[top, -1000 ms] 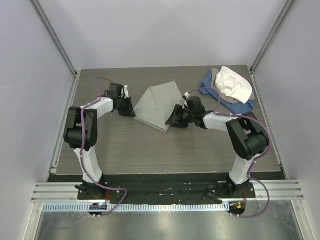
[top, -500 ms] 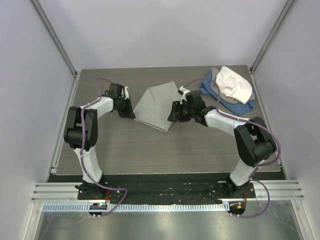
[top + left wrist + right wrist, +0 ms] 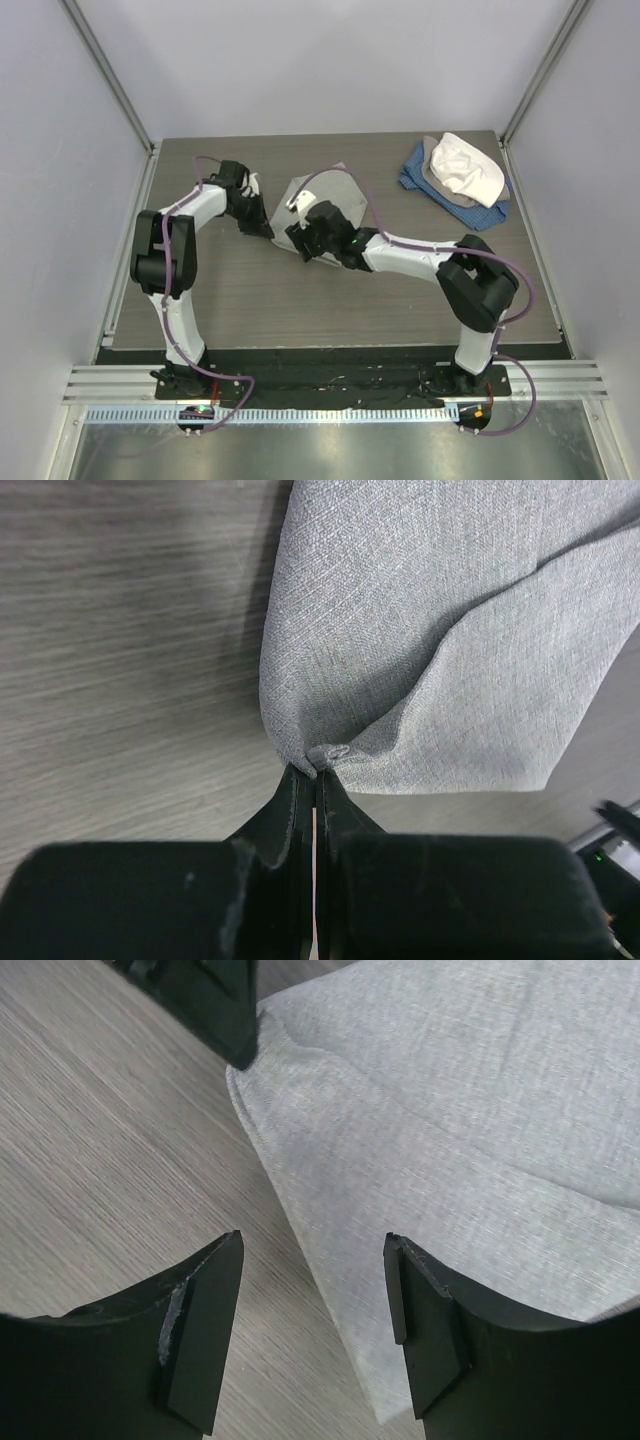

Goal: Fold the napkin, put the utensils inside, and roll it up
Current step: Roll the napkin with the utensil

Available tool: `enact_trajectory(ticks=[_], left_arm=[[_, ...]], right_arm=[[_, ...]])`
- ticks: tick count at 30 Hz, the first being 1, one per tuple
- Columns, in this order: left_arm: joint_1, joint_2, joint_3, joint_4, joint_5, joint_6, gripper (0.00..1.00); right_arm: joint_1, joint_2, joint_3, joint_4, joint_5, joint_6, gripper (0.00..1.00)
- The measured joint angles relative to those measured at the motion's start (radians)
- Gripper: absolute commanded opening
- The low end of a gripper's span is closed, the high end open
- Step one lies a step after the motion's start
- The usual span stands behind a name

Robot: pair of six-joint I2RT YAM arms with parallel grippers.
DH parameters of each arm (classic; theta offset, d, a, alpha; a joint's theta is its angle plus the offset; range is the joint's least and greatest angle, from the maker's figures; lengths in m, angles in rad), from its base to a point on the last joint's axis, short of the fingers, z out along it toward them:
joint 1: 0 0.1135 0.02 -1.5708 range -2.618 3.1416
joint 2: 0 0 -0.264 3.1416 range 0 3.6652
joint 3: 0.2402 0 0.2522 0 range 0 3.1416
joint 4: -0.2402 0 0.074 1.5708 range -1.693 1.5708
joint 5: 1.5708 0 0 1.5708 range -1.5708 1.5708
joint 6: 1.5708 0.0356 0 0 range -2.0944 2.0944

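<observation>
The light grey napkin (image 3: 331, 191) lies folded on the dark wood table, and my right arm covers most of it in the top view. My left gripper (image 3: 264, 229) is shut on the napkin's left corner, with a small bunch of cloth pinched at its tips (image 3: 315, 772). From that pinch the napkin (image 3: 430, 630) spreads away. My right gripper (image 3: 296, 240) hovers open over the napkin's near-left edge (image 3: 450, 1110), its jaws (image 3: 313, 1250) straddling the edge and holding nothing. The left gripper's fingers (image 3: 215, 1000) show just beyond. The utensils are out of view.
A heap of blue, grey and white cloths (image 3: 460, 175) lies at the back right corner of the table (image 3: 250, 300). Grey walls and metal posts close in the sides and the back.
My right arm has swung left across the napkin to its near-left edge, and its jaws have widened. The left gripper has closed on the napkin's corner and stayed in place.
</observation>
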Motion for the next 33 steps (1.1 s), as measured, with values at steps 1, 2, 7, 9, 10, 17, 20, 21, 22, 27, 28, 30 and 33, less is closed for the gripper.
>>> enact_trajectory(ticks=[1, 2, 7, 9, 10, 17, 20, 21, 22, 27, 28, 30, 33], left_arm=[[0.002, 0.002, 0.000, -0.007, 0.011, -0.003, 0.00], [0.005, 0.002, 0.000, -0.012, 0.020, -0.006, 0.00], [0.024, 0.010, 0.000, -0.018, 0.065, -0.028, 0.00], [0.031, 0.013, 0.000, -0.018, 0.080, -0.034, 0.00], [0.034, 0.013, 0.000, -0.018, 0.087, -0.036, 0.00], [0.043, 0.013, 0.000, -0.017, 0.116, -0.054, 0.00], [0.045, 0.013, 0.000, -0.017, 0.124, -0.057, 0.00], [0.045, 0.013, 0.000, -0.017, 0.127, -0.057, 0.00], [0.046, 0.013, 0.000, -0.017, 0.129, -0.058, 0.00], [0.049, 0.013, 0.000, -0.017, 0.141, -0.061, 0.00], [0.050, 0.013, 0.000, -0.017, 0.142, -0.061, 0.00], [0.053, 0.013, 0.000, -0.017, 0.143, -0.062, 0.00], [0.057, 0.013, 0.000, -0.017, 0.145, -0.063, 0.00]], right_arm=[[0.018, 0.020, 0.000, 0.018, 0.025, -0.018, 0.66], [0.034, 0.039, 0.002, 0.031, 0.050, -0.032, 0.67], [0.107, 0.160, 0.050, 0.095, 0.166, -0.100, 0.67], [0.126, 0.199, 0.067, 0.124, 0.204, -0.129, 0.67], [0.136, 0.215, 0.075, 0.136, 0.223, -0.145, 0.67], [0.180, 0.302, 0.120, 0.220, 0.320, -0.231, 0.67], [0.190, 0.331, 0.127, 0.249, 0.351, -0.251, 0.67], [0.192, 0.343, 0.133, 0.259, 0.366, -0.259, 0.67], [0.195, 0.353, 0.139, 0.265, 0.375, -0.264, 0.66], [0.201, 0.406, 0.171, 0.311, 0.468, -0.303, 0.63], [0.202, 0.411, 0.171, 0.317, 0.489, -0.311, 0.63], [0.203, 0.417, 0.168, 0.328, 0.529, -0.326, 0.61], [0.203, 0.416, 0.134, 0.371, 0.581, -0.349, 0.61]])
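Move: The right hand, open and higher, has the napkin's near edge, just beside the left fingers, some 5 cm to its left, 3 cm ahead and 8 cm below. The left fingertips stand about 8 cm left, 5 cm ahead and 6 cm below it. The left hand already pinches the napkin's corner; that same edge spot lies roughly 3 cm to its right, 2 cm back and 2 cm below. The open right hand sinks about 6 cm, left then slightly right, to the napkin edge the left pinches. ##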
